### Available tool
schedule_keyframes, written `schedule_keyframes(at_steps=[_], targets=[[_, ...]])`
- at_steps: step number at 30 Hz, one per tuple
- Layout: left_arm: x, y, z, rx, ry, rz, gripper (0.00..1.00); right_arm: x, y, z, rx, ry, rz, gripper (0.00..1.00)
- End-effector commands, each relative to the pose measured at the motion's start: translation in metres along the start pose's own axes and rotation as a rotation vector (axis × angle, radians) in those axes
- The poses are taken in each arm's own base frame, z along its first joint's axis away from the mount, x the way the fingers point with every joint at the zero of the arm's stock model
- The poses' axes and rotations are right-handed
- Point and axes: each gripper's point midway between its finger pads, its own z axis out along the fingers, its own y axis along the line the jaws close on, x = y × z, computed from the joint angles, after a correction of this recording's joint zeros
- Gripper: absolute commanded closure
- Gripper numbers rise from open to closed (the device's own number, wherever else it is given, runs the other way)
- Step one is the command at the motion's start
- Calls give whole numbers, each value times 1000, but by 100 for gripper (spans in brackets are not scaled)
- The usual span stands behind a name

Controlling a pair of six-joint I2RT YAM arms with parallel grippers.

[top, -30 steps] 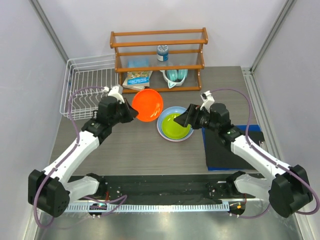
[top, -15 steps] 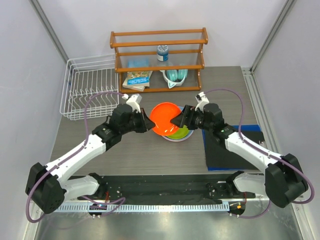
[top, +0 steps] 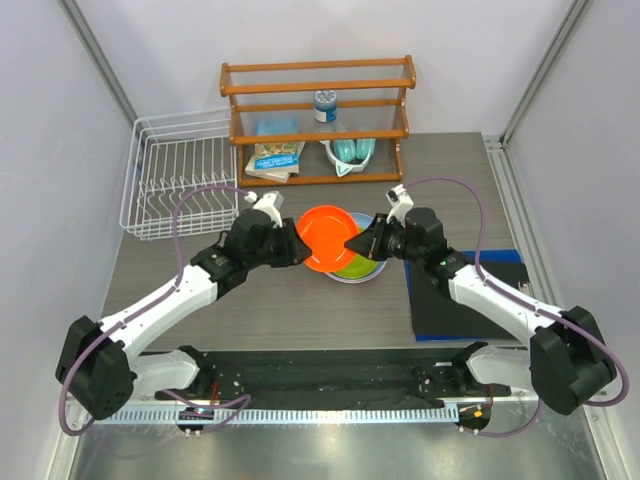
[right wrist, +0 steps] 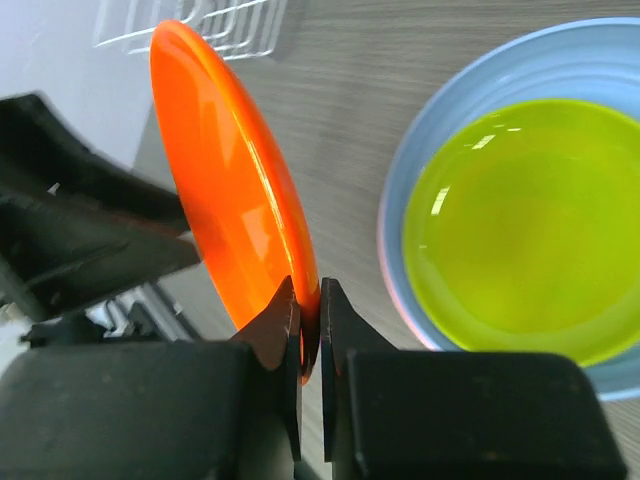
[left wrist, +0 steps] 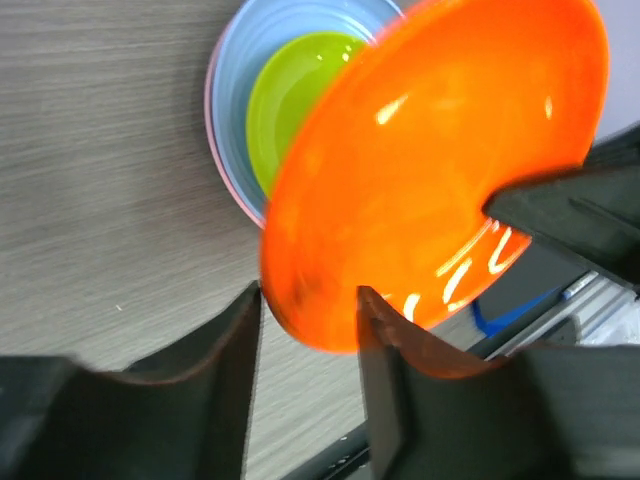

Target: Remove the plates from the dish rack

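Observation:
The orange plate (top: 325,235) hangs tilted on edge above the stack, between both grippers. My right gripper (top: 357,243) is shut on its right rim; in the right wrist view the pads (right wrist: 290,310) pinch the orange plate (right wrist: 230,190). My left gripper (top: 297,248) is open, its jaws standing wide either side of the plate's left rim (left wrist: 308,330). Below lies the lime green plate (top: 365,265) inside the light blue plate (top: 349,279), with a pink edge (left wrist: 209,100) under it. The white wire dish rack (top: 175,185) at the back left holds no plates.
A brown wooden shelf rack (top: 320,120) at the back holds a bottle, a book and a teal white-rimmed bowl (top: 350,152). A dark mat with a blue edge (top: 450,300) lies on the right under my right arm.
My left arm carried the orange plate right, over the stack. My right gripper came to its rim and shut on it. My left jaws have opened.

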Motion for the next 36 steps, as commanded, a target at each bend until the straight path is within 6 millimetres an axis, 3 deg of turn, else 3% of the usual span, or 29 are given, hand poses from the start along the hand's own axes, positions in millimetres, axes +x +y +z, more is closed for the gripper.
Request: schedule_keyframes(at_steps=[1,8,16,20,25,26,29,30,32,36], targets=[[-15,-17,-2,16,-35,59,48,-25,-13,-8,119,-114,-3,99],[-40,26,-27,-205,-214,80,42,-29,-49,-14,286,-115,30,99],[-41,67,-59,-314,-388,70,40,-17,-87,-4,396,-52,93,99],[-46,75,-72,-338,-445,79,38,-14,-106,4,429,-22,112,99],[-45,80,-79,-361,-453,89,36,-14,-106,17,391,-3,116,98],[-44,83,-80,-375,-453,92,29,-14,-106,18,387,0,119,98],[-44,86,-82,-392,-450,94,16,-11,-107,24,374,19,127,88],[-43,87,-82,-398,-450,94,11,-9,-107,25,371,26,130,79],[-43,90,-83,-410,-453,94,8,-6,-107,24,369,35,131,52],[-44,97,-85,-451,-465,92,1,-5,-111,14,403,30,110,27]])
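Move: The right hand grips the orange plate by its right rim, while the left hand's already loosened fingers still straddle the opposite rim. From the right hand, the middle of the plate stack (green on blue on pink) lies about 3 cm ahead, 1 cm right and 12 cm down; the black board is roughly 33 cm right and 11 cm back, 13 cm lower. From the left hand, that stack is some 13 cm right, 5 cm ahead and 12 cm below. The left hand slides clear of the orange plate's rim and draws about 12 cm to its left, away from the stack, turning counter-clockwise and tipping its fingers up as they spread wide. Keeping its pinch on the far rim, the right hand lowers the orange plate about 10 cm onto the green one, shifting right and somewhat forward while turning clockwise and tilting further down, then stops and opens its fingers around the rim. ##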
